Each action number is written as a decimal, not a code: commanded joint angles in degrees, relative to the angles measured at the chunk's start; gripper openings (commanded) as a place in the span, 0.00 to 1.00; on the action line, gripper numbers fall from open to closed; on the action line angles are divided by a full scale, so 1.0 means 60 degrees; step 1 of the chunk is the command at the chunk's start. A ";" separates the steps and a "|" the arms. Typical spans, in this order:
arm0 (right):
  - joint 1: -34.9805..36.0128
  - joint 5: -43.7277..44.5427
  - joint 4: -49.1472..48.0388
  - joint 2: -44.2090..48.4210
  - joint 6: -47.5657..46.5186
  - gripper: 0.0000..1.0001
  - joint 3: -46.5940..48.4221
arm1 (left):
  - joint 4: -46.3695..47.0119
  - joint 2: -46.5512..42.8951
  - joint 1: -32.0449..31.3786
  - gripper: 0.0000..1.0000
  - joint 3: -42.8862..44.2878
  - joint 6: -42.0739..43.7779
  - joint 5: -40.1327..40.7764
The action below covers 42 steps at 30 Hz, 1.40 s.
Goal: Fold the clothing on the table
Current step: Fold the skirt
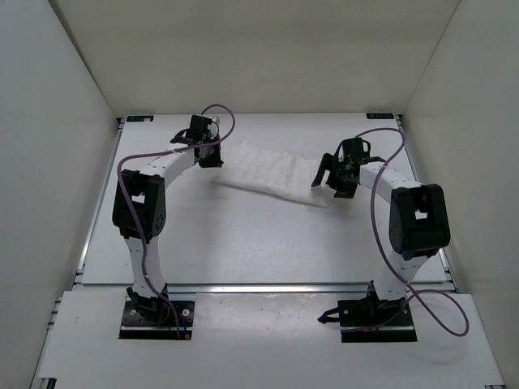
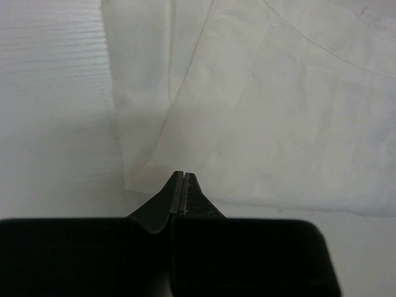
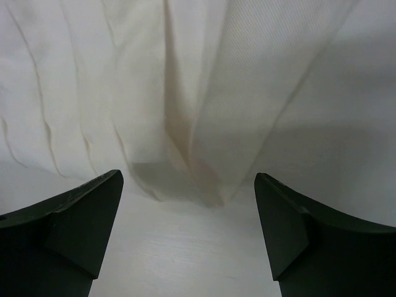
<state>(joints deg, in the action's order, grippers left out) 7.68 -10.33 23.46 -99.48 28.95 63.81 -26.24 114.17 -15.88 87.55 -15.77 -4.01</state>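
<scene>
The white clothing point(image 1: 272, 174) lies as a long creased strip across the far middle of the table point(image 1: 243, 243). My left gripper point(image 1: 209, 158) is at the strip's left end. In the left wrist view its jaws point(image 2: 181, 175) are pressed together above the near edge of the clothing point(image 2: 260, 111), and fold lines run in toward the tips. My right gripper point(image 1: 328, 185) is at the strip's right end. There it stands open point(image 3: 189, 175), its fingers either side of a bunched point of the clothing point(image 3: 185, 93) without touching it.
White walls enclose the table on the left, right and far sides. A metal frame rail point(image 1: 268, 287) runs along the near edge in front of the arm bases. Purple cables point(image 1: 219, 113) loop off both arms.
</scene>
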 commanded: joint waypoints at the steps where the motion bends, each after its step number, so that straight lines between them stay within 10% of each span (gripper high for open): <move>1: 0.0111 0.0345 -0.0220 -0.0541 0.0155 0.85 0.0965 | 0.0316 -0.0059 0.0391 0.00 0.0247 0.0049 0.0010; 15: 0.0521 0.1237 0.1259 -0.1978 -0.0005 0.58 0.2634 | -0.0182 0.1025 0.0215 0.00 0.1009 0.0284 -0.0109; 22: 0.0419 0.1033 0.1421 -0.2374 -0.0079 0.02 0.3031 | -0.0768 0.1113 0.0229 0.00 0.0937 0.0110 0.0360; 42: 0.0272 0.0608 0.2036 -0.1599 -0.1367 0.00 0.4349 | -0.1400 0.0558 -0.1747 0.00 -0.0995 -0.1136 0.0991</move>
<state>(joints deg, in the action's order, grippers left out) 8.84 -5.63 34.89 -113.16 23.00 86.35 -31.57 119.90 -25.04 86.52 -19.92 1.52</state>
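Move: The fold on the skirt's right end lies about 4 cm ahead of the open right hand, 1 cm left and 3 cm below. The skirt's near right corner is some 3 cm back from that hand and level with it sideways. For the shut left hand, the near edge of the skirt's left end is roughly 4 cm back, 3 cm right and 7 cm below, with the near left corner about 1 cm back and 1 cm left of the hand. Right hand pinches the skirt's right end about 4 cm forward; shut left sinks 6 cm, dragging its end back-right. ##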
